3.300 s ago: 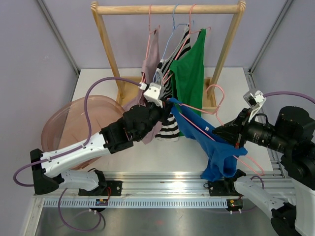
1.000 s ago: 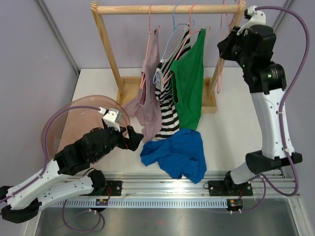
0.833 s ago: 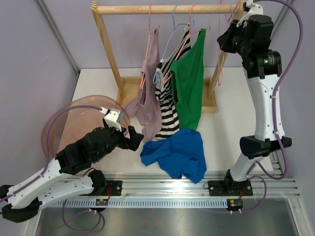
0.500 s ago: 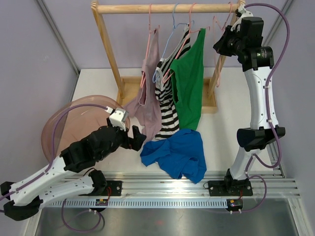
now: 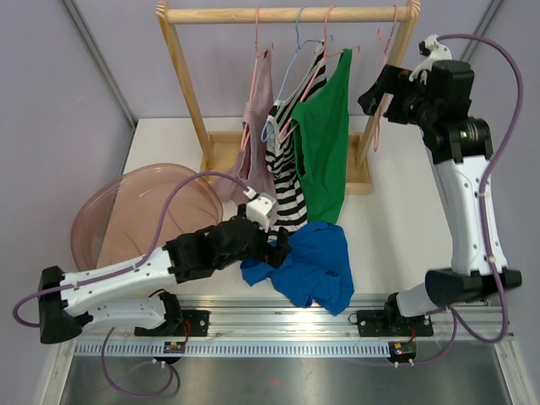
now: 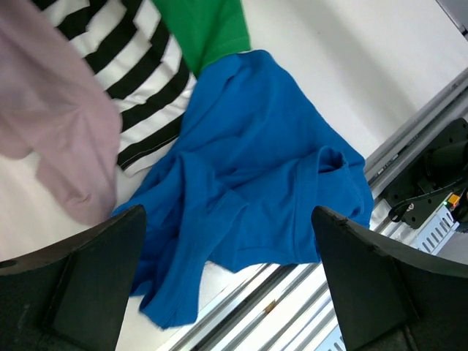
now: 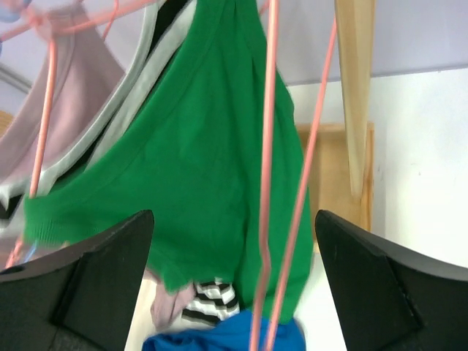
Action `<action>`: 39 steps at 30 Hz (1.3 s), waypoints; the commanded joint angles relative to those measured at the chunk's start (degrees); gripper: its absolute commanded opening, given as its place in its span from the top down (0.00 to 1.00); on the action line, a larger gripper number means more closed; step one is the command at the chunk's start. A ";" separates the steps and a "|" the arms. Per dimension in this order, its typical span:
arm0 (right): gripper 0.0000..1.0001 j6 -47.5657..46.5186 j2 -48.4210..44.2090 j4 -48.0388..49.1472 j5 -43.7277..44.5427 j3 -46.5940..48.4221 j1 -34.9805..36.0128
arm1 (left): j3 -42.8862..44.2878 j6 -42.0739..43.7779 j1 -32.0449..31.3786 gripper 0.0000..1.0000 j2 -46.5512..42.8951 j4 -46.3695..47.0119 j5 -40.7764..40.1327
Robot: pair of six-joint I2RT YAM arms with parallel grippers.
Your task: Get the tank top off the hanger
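The blue tank top (image 5: 305, 266) lies crumpled on the table near the front edge, off its hanger. In the left wrist view it (image 6: 248, 190) fills the middle. My left gripper (image 5: 274, 245) is open and empty, low over the top's left edge, its jaws wide apart (image 6: 230, 292). The empty pink hanger (image 5: 378, 101) hangs from the right end of the wooden rod (image 5: 287, 14). My right gripper (image 5: 373, 91) is open beside it. In the right wrist view the hanger's wires (image 7: 267, 183) run between the wide jaws (image 7: 234, 292), untouched.
A green top (image 5: 325, 143), a striped top (image 5: 287, 177) and a mauve top (image 5: 256, 118) hang on the rack, just behind the blue one. A pink plastic basin (image 5: 126, 215) sits at the left. The rack's wooden base (image 5: 363, 173) stands behind.
My left arm has swung right, bringing its open gripper to the blue top's left edge. My right arm has drawn back and down from the rod; the pink hanger stays hanging.
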 commanded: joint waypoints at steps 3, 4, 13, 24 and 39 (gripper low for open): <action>0.01 1.93 -24.02 15.01 -1.25 -22.65 -0.13 | 3.83 2.92 -4.37 0.01 13.28 10.83 1.50; 0.00 2.20 -26.86 16.18 -0.89 -29.65 -0.13 | 4.88 3.10 -4.90 0.01 15.49 10.74 1.51; 0.00 -0.18 -43.93 10.47 7.02 -42.54 -0.04 | 15.00 3.02 -8.86 0.01 34.49 9.34 1.59; 0.01 1.06 -48.78 13.02 3.51 -45.19 -0.04 | 13.07 -4.27 -9.39 0.01 46.54 7.93 1.42; 0.00 1.15 -49.04 13.73 1.57 -45.20 -0.13 | 9.81 -5.60 -9.65 1.00 38.75 3.72 -4.62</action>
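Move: The blue tank top lies crumpled on the table, its middle some 8 cm to the left hand's right, 1 cm back and about 19 cm below. The striped top hangs some 20 cm ahead of that hand and 4 cm to its right, the green top some 20 cm ahead and 12 cm to its right, both about level with it. From the right hand, the tank top is about 26 cm back, 15 cm left and 41 cm down; the empty hanger dangles 8 cm straight ahead, 3 cm lower. The left fingers close on the blue tank top, pinching up a fold a little right of its middle, after the open hand sweeps right and down, then straight down, about 12 cm across and 18 cm lower in all, tipping some 25 degrees steeper. The right hand, open and empty, backs some 18 cm away from the hanger and stops. ##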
